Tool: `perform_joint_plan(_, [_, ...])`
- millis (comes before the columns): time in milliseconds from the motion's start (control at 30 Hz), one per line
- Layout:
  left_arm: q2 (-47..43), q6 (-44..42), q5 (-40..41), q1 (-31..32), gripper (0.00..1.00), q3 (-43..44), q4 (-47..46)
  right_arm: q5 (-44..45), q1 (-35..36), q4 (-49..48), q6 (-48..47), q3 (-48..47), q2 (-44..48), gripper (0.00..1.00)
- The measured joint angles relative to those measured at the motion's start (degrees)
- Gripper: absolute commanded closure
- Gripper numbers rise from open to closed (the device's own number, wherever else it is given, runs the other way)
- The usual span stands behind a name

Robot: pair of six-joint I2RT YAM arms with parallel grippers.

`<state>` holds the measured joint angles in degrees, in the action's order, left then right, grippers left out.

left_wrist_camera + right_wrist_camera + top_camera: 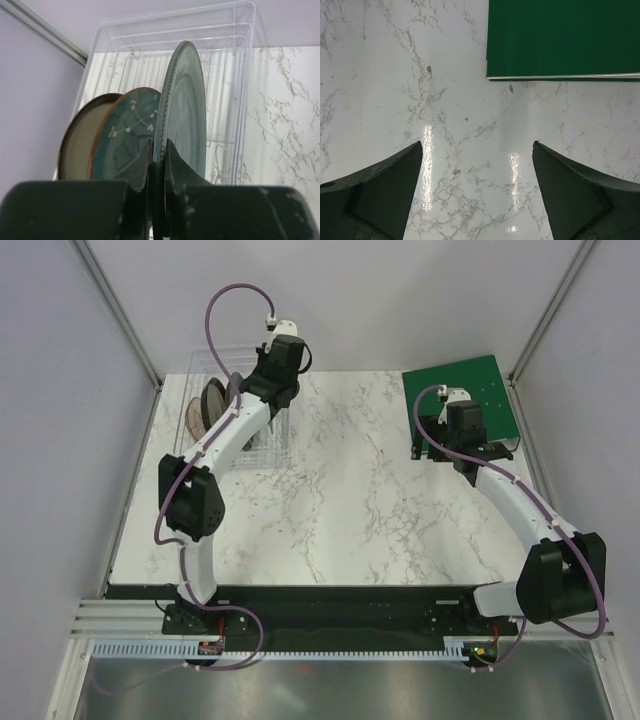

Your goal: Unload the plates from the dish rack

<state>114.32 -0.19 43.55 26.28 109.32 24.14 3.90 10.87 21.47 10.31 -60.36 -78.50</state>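
Four plates stand on edge in the clear dish rack (241, 65) at the table's far left. In the left wrist view the grey-green plate (187, 110) is nearest, and my left gripper (158, 143) is shut on its lower rim. Behind it lean the dark plate with a flower pattern (127, 130) and the reddish-brown plate (75, 145). From above, the left arm hides part of the dish rack (265, 455), with the plates (210, 405) showing beside the left gripper (250, 388). My right gripper (477, 145) hangs open over bare marble, holding nothing.
A flat green board (480, 390) lies at the far right, and its near edge (565, 37) sits just ahead of the right gripper (455, 452). The side wall stands close behind the rack on the left. Marble tabletop (350, 490) stretches between the two arms.
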Motion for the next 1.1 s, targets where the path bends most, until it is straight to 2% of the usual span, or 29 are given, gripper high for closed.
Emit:
perform_joint_plan(133, [-1.77,-2.08,2.23,0.33,0.98,1.05,0.31,-1.14,0.00,-0.04,0.13,0.00,1.36,0.02])
perform_joint_plan(267, [-4.70,-2.29,1.46,0.90,0.98,2.67,4.61,-5.27,0.00,-0.42,0.81,0.00,2.08,0.02])
perform_joint_plan(500, [-17.40,4.72,-9.86,1.20,0.98,2.80,15.13,-17.09,0.00,-5.11,5.68,0.00,2.71,0.02])
perform_joint_plan(667, [-25.75,12.02,-20.79,1.22,0.98,0.61,16.06,-28.15,0.02,-15.06,13.42,1.20,3.06,0.02])
perform_joint_plan(833, [-29.00,20.39,-32.89,1.22,0.98,-9.09,10.88,-37.99,0.17,-28.83,22.69,5.68,2.99,0.02])
perform_joint_plan(1100, [-27.67,30.21,-47.76,1.38,0.98,-26.40,2.10,-44.68,1.55,-42.64,31.47,7.78,-0.87,0.02])
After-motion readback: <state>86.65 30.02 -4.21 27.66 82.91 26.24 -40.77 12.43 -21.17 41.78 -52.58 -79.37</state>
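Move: Beyond and left of the open right gripper, the large green plate's middle is about 40 cm to its left, 18 cm ahead and slightly higher; the green board is 19 cm ahead, 10 cm right and 15 cm below. From the left hand, which already grips the plate's rim, the right gripper lies some 39 cm right, 15 cm back and 10 cm lower; the floral plate is level ahead, 5 cm left and 14 cm down. Keeping its pinch on the rim, the left hand lifts the large plate about 15 cm while drawing back from the rack, then swings right and sinks nearly as far, rolling its left side down some 50 degrees and turning clockwise. The right hand goes about 15 cm left and 10 cm up to meet the plate, rolling its left side up, fingers still wide open. ##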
